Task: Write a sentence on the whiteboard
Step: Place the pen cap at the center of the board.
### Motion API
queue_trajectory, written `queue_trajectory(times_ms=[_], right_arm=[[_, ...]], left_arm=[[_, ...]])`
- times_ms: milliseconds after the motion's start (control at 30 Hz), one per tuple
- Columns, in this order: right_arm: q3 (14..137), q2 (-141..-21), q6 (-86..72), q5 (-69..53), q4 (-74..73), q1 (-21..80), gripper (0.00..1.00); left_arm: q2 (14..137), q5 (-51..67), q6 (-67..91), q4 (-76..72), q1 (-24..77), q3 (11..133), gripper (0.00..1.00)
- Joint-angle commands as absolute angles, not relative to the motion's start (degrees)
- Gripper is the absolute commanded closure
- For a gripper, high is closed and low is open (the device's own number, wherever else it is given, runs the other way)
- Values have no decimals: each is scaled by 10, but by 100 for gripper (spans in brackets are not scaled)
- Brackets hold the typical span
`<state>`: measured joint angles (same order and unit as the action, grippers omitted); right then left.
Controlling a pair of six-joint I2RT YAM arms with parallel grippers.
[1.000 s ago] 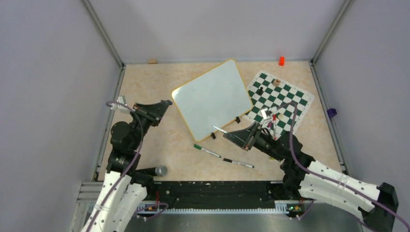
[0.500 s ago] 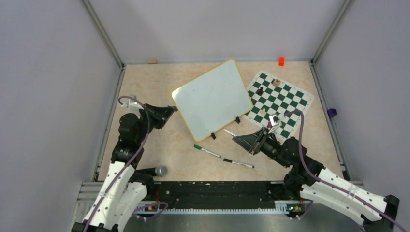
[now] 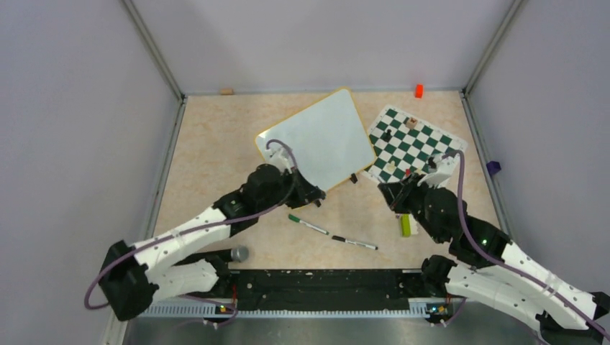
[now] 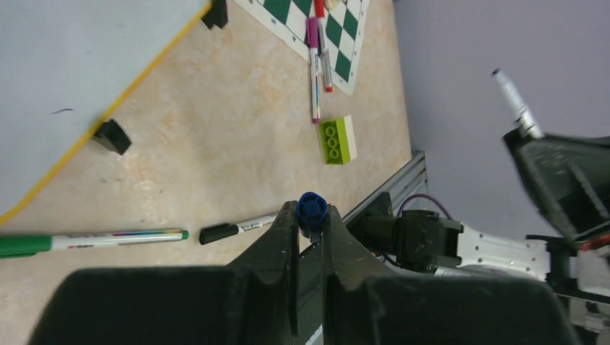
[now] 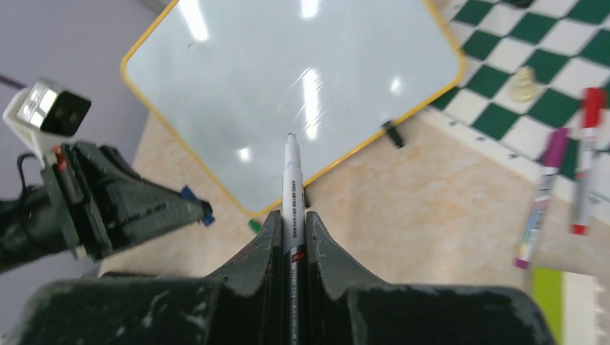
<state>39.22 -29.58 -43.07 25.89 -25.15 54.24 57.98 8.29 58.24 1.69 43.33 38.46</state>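
The whiteboard (image 3: 316, 136) lies tilted at mid-table, white with a yellow rim. It carries only a tiny dark mark, and no sentence shows on it. My left gripper (image 3: 319, 199) hovers by the board's near edge, shut on a blue marker cap (image 4: 312, 208). To the right of the board, my right gripper (image 3: 389, 192) is shut on an uncapped white marker (image 5: 291, 183). In the right wrist view the marker's tip points toward the whiteboard (image 5: 288, 86) and the blue cap (image 5: 195, 206) sits at the left.
A green-and-white chessboard (image 3: 424, 144) with a few pieces lies right of the board. Purple (image 5: 536, 208) and red (image 5: 586, 158) markers rest at its edge, near a green brick (image 3: 406, 225). Green (image 3: 308, 225) and black (image 3: 354, 243) markers lie in front. A microphone (image 3: 239, 253) sits near left.
My left arm swung from the left side across to the whiteboard's near edge. My right arm drew back to the right and turned toward the board, uncovering the green brick.
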Motion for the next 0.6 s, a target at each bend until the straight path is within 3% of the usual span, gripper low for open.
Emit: queue_trajectory(times_ms=[0,300,567], right_arm=[[492,-296,-392,469,-422,541,100],[544,-301,-376,536,-466,541,100],[522,-267,-389,518,-491,541,100]], left_arm=[[690,-27,488,38,517,483,100],[1000,-16,402,94,566,699,100],[1077,-16,387,131,572,753,100]])
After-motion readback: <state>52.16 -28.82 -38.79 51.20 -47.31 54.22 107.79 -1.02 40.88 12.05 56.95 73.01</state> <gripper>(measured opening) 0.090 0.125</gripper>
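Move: The left hand, already holding the blue pen cap, has the clear patch of table it is heading for about 13 cm to its right, 3 cm ahead and 19 cm below. Around that patch, the black clip at the whiteboard's right lower edge is some 8 cm farther out, the black marker 11 cm nearer the base, and the purple marker about 13 cm to the right and 2 cm farther out. From the right hand the patch lies roughly 8 cm left, 3 cm ahead and 24 cm below. The left hand keeps its pinch on the blue pen cap and carries it about 13 cm right and as far down, first mostly rightward and then ever more steeply down, from the whiteboard's near corner to low over the bare table right of the whiteboard, rolling some 30 degrees so that its fingers point more steeply down. The right hand, still gripping the uncapped pen, clears the way by drawing off about 11 cm to the right, rising a little and turning some 20 degrees clockwise. ##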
